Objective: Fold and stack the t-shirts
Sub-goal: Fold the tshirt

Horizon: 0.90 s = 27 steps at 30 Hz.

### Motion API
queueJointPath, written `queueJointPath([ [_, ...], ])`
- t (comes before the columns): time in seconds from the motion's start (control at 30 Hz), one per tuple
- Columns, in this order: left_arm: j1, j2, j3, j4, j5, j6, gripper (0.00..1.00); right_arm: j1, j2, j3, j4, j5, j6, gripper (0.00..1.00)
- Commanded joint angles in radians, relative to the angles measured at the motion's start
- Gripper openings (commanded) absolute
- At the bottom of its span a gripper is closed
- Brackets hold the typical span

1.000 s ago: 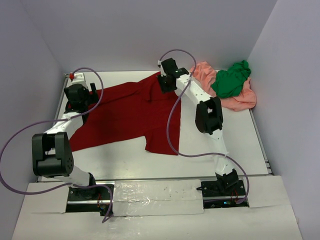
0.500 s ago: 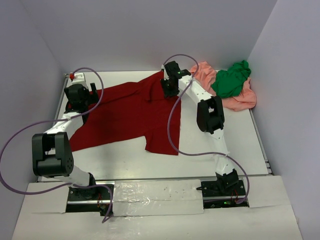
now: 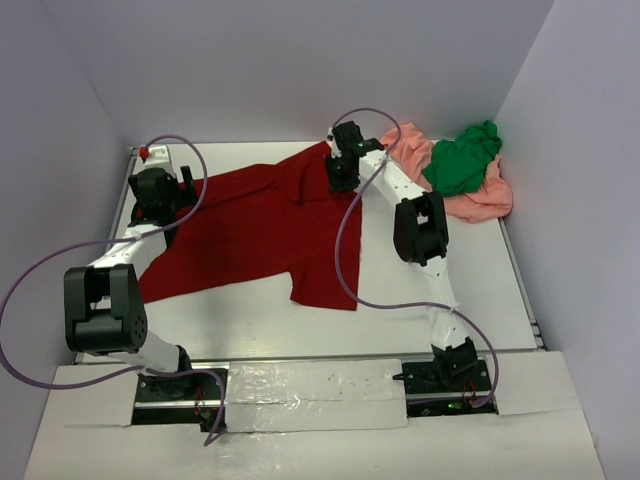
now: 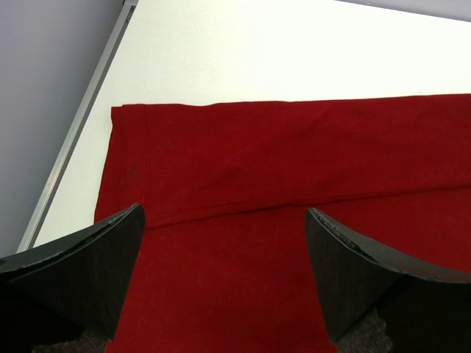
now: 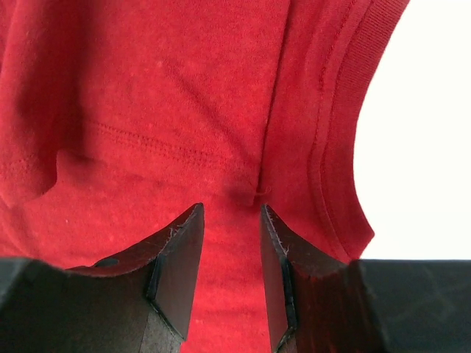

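Observation:
The dark red t-shirt [image 3: 250, 225] lies spread across the table, one part folded down toward the front. My right gripper [image 3: 338, 168] is at its far corner by the collar. In the right wrist view its jaws [image 5: 229, 207] stand narrow, with the red cloth [image 5: 162, 110] lying below them. My left gripper [image 3: 178, 183] hovers wide open over the shirt's left end [image 4: 294, 162], with the hem edge just ahead of its fingertips [image 4: 224, 209]. The bright green t-shirt [image 3: 462, 160] lies crumpled on the salmon-pink t-shirt [image 3: 482, 203] at the back right.
White table [image 3: 260, 320] with raised metal edges on the left [image 4: 73, 140] and the right [image 3: 522, 280]. Grey walls enclose the back and sides. Purple cables loop from both arms over the table.
The right gripper has lowered a little at the shirt's far corner and its jaws have narrowed over the cloth. The left arm has not moved.

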Motion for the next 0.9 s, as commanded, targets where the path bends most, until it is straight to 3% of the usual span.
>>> queueJointPath([
  [0.0, -0.008, -0.015, 0.012, 0.036, 0.002, 0.005, 0.99, -0.014, 0.031, 0.049, 0.037, -0.026, 0.043, 0.44],
  [0.1, -0.009, -0.011, 0.015, 0.035, 0.006, 0.005, 0.99, -0.021, 0.064, 0.103, 0.008, -0.065, 0.06, 0.43],
  [0.37, -0.012, -0.007, 0.017, 0.039, 0.009, 0.008, 0.99, -0.033, 0.061, 0.06, 0.025, -0.106, 0.086, 0.41],
  [0.47, -0.014, -0.003, 0.015, 0.042, 0.009, 0.008, 0.99, -0.037, 0.057, 0.055, 0.025, -0.112, 0.089, 0.34],
  [0.53, -0.014, -0.003, 0.015, 0.044, 0.01, 0.01, 0.99, -0.038, 0.057, 0.055, 0.025, -0.12, 0.088, 0.22],
  [0.77, -0.014, -0.012, 0.012, 0.041, 0.015, 0.007, 0.99, -0.038, 0.043, 0.026, 0.031, -0.137, 0.081, 0.0],
  [0.87, -0.014, -0.014, 0.011, 0.042, 0.016, 0.005, 0.99, -0.038, 0.035, 0.026, 0.03, -0.125, 0.069, 0.0],
])
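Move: The right hand, half open, is about 2 cm above the red t-shirt. The stitched hem corner of its folded-over layer lies roughly 1 cm ahead of the fingers. Level with the hand, the shirt's right edge runs about 5 cm to the right, and a raised fold lies some 10 cm to the left, 1 cm ahead. The pink t-shirt is about 24 cm right and 3 cm farther out. From the left hand the corner is roughly 40 cm right, 4 cm back and 13 cm below. The right fingers come down onto the red cloth and close beside the stitched hem corner, from half open to shut, pinching at the hem. The hand first dips about 1.5 cm while easing slightly forward, stays nearly level through most of the closing, then sinks another half centimetre. The wrist rolls and tilts under 10 degrees, the hand's left side rising. ##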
